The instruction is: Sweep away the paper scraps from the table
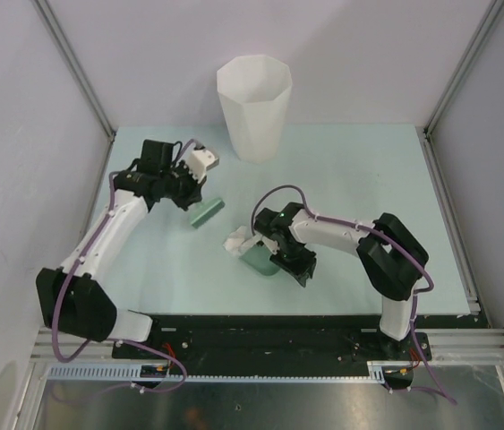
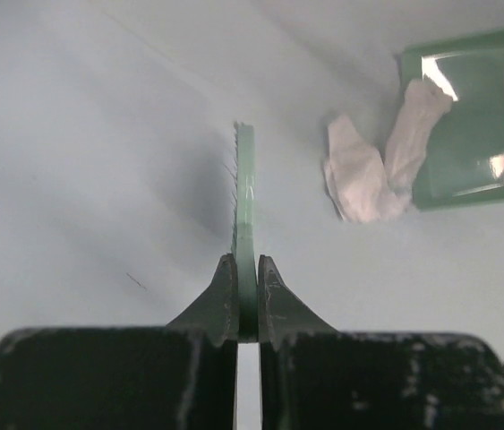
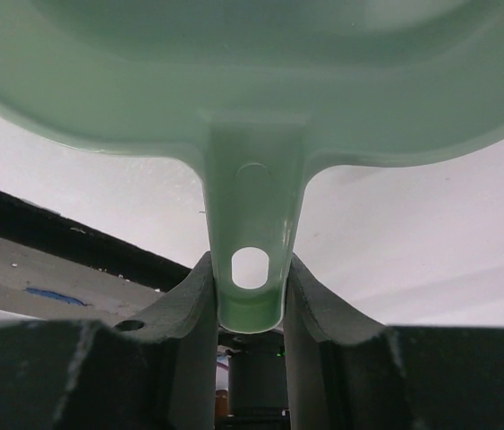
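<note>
Crumpled white paper scraps [image 1: 237, 239] lie on the pale mint-green table [image 1: 350, 170] at the mouth of a green dustpan [image 1: 259, 260]. In the left wrist view the scraps [image 2: 368, 170] reach partly into the dustpan [image 2: 475, 134]. My left gripper [image 1: 189, 193] is shut on a thin green brush [image 1: 207, 213]; in the left wrist view the gripper [image 2: 247, 296] pinches the brush [image 2: 244, 197] edge-on, left of the scraps and apart from them. My right gripper [image 1: 301, 267] is shut on the dustpan's handle [image 3: 252, 269]; the pan [image 3: 252, 81] fills the top of the right wrist view.
A tall white faceted bin [image 1: 253, 107] stands at the table's back middle. Grey walls close in the left, back and right. A black rail [image 1: 278, 331] with the arm bases runs along the near edge.
</note>
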You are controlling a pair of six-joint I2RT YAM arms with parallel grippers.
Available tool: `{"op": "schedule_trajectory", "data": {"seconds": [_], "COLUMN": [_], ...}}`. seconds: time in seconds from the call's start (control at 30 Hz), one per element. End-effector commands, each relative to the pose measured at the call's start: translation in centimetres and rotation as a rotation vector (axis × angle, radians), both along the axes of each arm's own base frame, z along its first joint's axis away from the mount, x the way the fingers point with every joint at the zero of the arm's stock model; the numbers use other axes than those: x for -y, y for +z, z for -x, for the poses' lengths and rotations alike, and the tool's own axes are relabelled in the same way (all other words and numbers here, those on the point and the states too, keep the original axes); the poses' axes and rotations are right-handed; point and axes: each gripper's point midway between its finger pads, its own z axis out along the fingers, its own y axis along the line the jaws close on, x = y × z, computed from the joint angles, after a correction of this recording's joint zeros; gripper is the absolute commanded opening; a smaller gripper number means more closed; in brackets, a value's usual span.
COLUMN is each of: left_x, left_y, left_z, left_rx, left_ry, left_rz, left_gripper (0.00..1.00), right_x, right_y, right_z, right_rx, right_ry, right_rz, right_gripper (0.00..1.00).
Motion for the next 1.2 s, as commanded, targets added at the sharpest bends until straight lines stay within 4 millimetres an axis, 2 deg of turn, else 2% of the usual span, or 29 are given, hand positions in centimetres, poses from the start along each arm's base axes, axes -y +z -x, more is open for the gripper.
{"op": "schedule_trajectory", "data": {"seconds": [0.0,0.1,0.23,0.37,0.53,0.6,0.67,0.77,0.9,0.93,1.03,1.17], "left_x": [-0.6,-0.1,1.5,4.2,8.5,9.2,9.0,8.0,5.6,4.5,2.3,0.7], "left_y": [-1.3,-3.4,-4.3,-3.6,-2.2,-1.0,-0.1,0.4,0.8,1.0,2.4,5.3], "left_z": [4.2,5.2,4.9,4.6,7.7,9.1,9.9,9.9,7.8,6.9,5.1,4.8], "left_rx": [-0.079,-0.153,-0.230,-0.263,-0.310,-0.305,-0.267,-0.205,-0.148,-0.147,-0.097,0.003], "left_ry": [0.006,-0.017,-0.055,-0.133,-0.317,-0.371,-0.395,-0.372,-0.244,-0.182,-0.089,-0.052], "left_rz": [0.019,0.033,0.094,0.160,0.268,0.318,0.327,0.285,0.226,0.230,0.227,0.231], "left_gripper": [0.00,0.00,0.00,0.00,0.00,0.00,0.00,0.00,0.00,0.00,0.00,0.00], "right_x": [0.3,-0.2,-0.1,-1.6,-4.3,-5.0,-5.4,-5.3,-4.8,-4.7,-4.6,-4.2], "right_y": [0.7,0.3,-0.6,-0.8,-0.7,-0.6,-0.5,-0.1,0.6,0.7,1.8,3.0], "right_z": [1.4,2.3,2.0,0.7,-2.0,-2.3,-2.5,-2.6,-2.7,-2.7,-2.7,-2.9], "right_rx": [-0.038,-0.084,-0.093,-0.078,-0.006,-0.001,0.006,0.009,0.020,0.022,0.036,0.060], "right_ry": [0.057,0.067,0.073,0.077,0.082,0.084,0.085,0.069,0.044,0.036,0.025,0.016], "right_rz": [0.030,0.026,0.068,0.003,-0.073,-0.098,-0.114,-0.135,-0.151,-0.151,-0.173,-0.182], "right_gripper": [0.00,0.00,0.00,0.00,0.00,0.00,0.00,0.00,0.00,0.00,0.00,0.00]}}
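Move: The paper scrap lies about 11 cm to the right of the left hand, some 2 cm nearer the base and 17 cm lower. The held brush's head is roughly 4 cm ahead, 5 cm right and 12 cm below that hand; the dustpan's tray is about 16 cm right and 7 cm back. From the right hand, the scrap is around 11 cm left, 8 cm ahead, with the tray between, 6 cm left and 3 cm ahead. Back and down about 5 cm goes the left hand, still gripping the brush, then it sweeps some 8 cm right towards the tray, drawing farther back and turning about 15 degrees clockwise, before lifting and swinging back left. The right hand keeps the dustpan handle, eases back and down slightly, then pushes the dustpan left and forward about 4 cm each way, to meet the scrap. ##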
